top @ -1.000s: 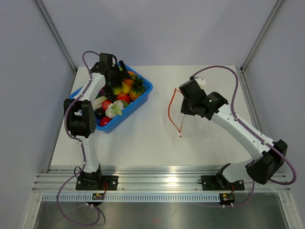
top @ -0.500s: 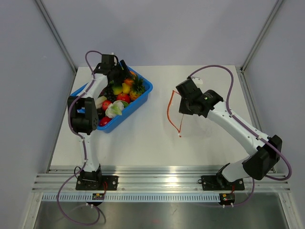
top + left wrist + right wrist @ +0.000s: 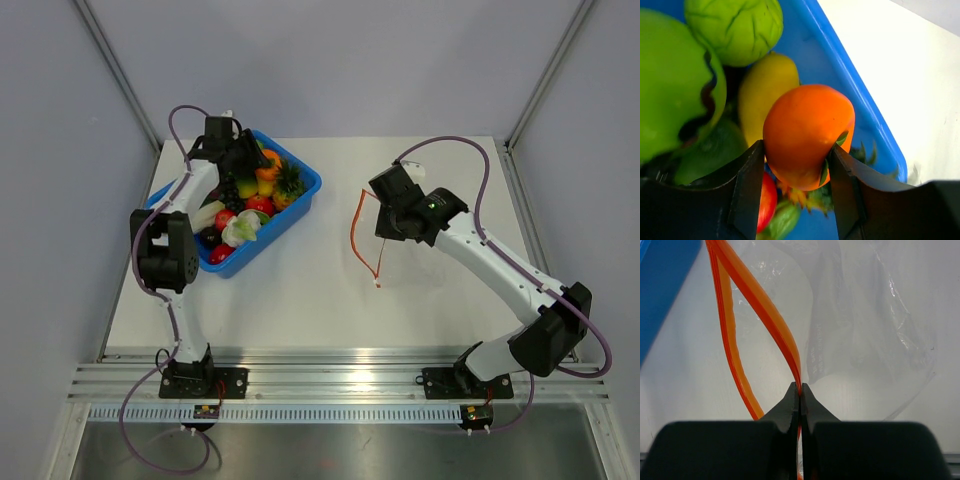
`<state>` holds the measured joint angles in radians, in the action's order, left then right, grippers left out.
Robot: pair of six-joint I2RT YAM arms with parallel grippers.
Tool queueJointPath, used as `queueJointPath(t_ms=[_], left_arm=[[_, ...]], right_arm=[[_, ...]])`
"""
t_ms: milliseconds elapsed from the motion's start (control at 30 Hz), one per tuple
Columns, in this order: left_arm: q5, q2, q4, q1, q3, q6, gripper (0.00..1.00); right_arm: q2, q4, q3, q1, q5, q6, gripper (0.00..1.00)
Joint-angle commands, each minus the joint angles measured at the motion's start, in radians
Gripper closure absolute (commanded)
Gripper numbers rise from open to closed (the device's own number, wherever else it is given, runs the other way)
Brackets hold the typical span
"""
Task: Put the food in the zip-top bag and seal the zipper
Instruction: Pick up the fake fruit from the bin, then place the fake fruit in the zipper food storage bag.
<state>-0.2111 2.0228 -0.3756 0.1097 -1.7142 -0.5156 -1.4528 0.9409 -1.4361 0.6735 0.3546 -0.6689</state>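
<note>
The food lies heaped in a blue bin (image 3: 303, 193). An orange toy fruit (image 3: 807, 132) sits on top by the bin's far wall, and my left gripper (image 3: 795, 150) is shut on it, both fingers pressing its sides. From above, the left gripper (image 3: 250, 160) and the orange fruit (image 3: 268, 171) are over the bin's far end. A yellow lemon (image 3: 765, 85) and green pieces (image 3: 735, 27) lie beside it. My right gripper (image 3: 800, 387) is shut on the zipper (image 3: 765, 310) of the clear zip-top bag (image 3: 875, 330). The bag's mouth gapes as an orange loop (image 3: 357, 235) at table centre.
The bin's blue wall (image 3: 860, 105) runs just right of the held fruit, with white table (image 3: 920, 80) beyond. A pineapple (image 3: 290, 180), a red piece (image 3: 258, 204) and a white-green vegetable (image 3: 240, 230) also fill the bin. Grey walls enclose the table.
The left jaws have narrowed onto the orange fruit and the wrist shifted slightly over the bin. The right arm shifted a little left early on, still holding the zipper.
</note>
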Motion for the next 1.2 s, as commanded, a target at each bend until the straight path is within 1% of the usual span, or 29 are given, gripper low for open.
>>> queueJointPath(t_ms=[0,67,100,133,233,300,333,367,467,500,533,567,600,700,733,867,967,1167], left_arm=[[0.041,-0.217,-0.014,0.005,0.040,0.048,0.76],[0.042,-0.277,-0.055,0.005,0.073,0.065,0.85],[0.036,-0.338,-0.072,0.007,0.082,0.071,0.88],[0.015,-0.364,-0.103,0.008,0.091,0.089,0.91],[-0.016,-0.478,-0.169,0.030,0.136,0.133,0.94],[-0.022,-0.525,-0.206,0.053,0.166,0.153,0.98],[-0.036,-0.576,-0.232,0.062,0.179,0.164,1.00],[-0.053,-0.597,-0.243,0.071,0.201,0.170,1.00],[-0.112,-0.676,-0.261,0.139,0.240,0.166,1.00],[-0.129,-0.691,-0.258,0.189,0.269,0.158,1.00],[-0.160,-0.716,-0.241,0.215,0.287,0.137,1.00],[-0.180,-0.723,-0.224,0.243,0.306,0.123,1.00],[-0.198,-0.728,-0.206,0.301,0.324,0.106,1.00],[-0.267,-0.730,-0.103,0.387,0.402,0.020,1.00],[-0.280,-0.728,-0.053,0.406,0.431,-0.015,1.00],[-0.286,-0.684,0.003,0.487,0.449,-0.061,1.00],[-0.278,-0.650,0.037,0.515,0.439,-0.083,1.00],[-0.220,-0.550,0.032,0.527,0.386,-0.103,1.00]], right_arm=[[0.011,-0.007,-0.017,0.006,0.009,0.006,1.00],[0.019,-0.011,-0.012,0.005,0.006,0.003,1.00],[0.022,-0.019,-0.006,0.006,0.006,0.003,1.00],[0.028,-0.024,-0.003,0.005,0.001,0.003,1.00],[0.034,-0.039,0.009,0.006,-0.012,0.002,1.00],[0.035,-0.050,0.016,0.006,-0.017,-0.001,1.00],[0.037,-0.054,0.017,0.006,-0.020,-0.001,1.00],[0.039,-0.057,0.019,0.006,-0.023,-0.001,1.00],[0.037,-0.071,0.023,0.006,-0.034,-0.001,1.00],[0.035,-0.077,0.020,0.006,-0.035,-0.001,1.00],[0.034,-0.082,0.020,0.006,-0.043,0.000,1.00],[0.034,-0.083,0.017,0.006,-0.051,-0.001,1.00],[0.034,-0.093,0.017,0.006,-0.061,0.000,1.00],[0.031,-0.099,0.008,0.006,-0.097,-0.004,1.00],[0.032,-0.100,0.008,0.006,-0.104,-0.008,1.00],[0.054,-0.117,0.009,0.006,-0.137,-0.020,1.00],[0.068,-0.117,0.009,0.006,-0.158,-0.024,1.00],[0.109,-0.126,0.009,0.006,-0.213,-0.043,1.00]])
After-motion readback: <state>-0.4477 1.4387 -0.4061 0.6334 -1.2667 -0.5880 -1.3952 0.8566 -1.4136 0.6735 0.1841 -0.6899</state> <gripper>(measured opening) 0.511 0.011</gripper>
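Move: Back and to the right of the left hand, which already grips the orange fruit in the bin, hangs the open bag mouth: roughly 27 cm back, 24 cm right and about 3 cm higher. The pineapple lies some 3 cm back, 5 cm right and 5 cm below that hand; the bin's middle is about 8 cm back, 6 cm left. From the right hand, the mouth is about 4 cm left, straight across, slightly below, and the orange fruit some 26 cm ahead, 28 cm left. Lifting the orange fruit steeply out of the bin, the left hand climbs about 17 cm as it draws back, then swings right and sinks some 8 cm towards the bag mouth, turning about 40 degrees clockwise and keeping its grip. The right hand still pinches the bag's zipper edge, easing some 3 cm left to meet the fruit, rising slightly and rolling its left side up about 10 degrees. ##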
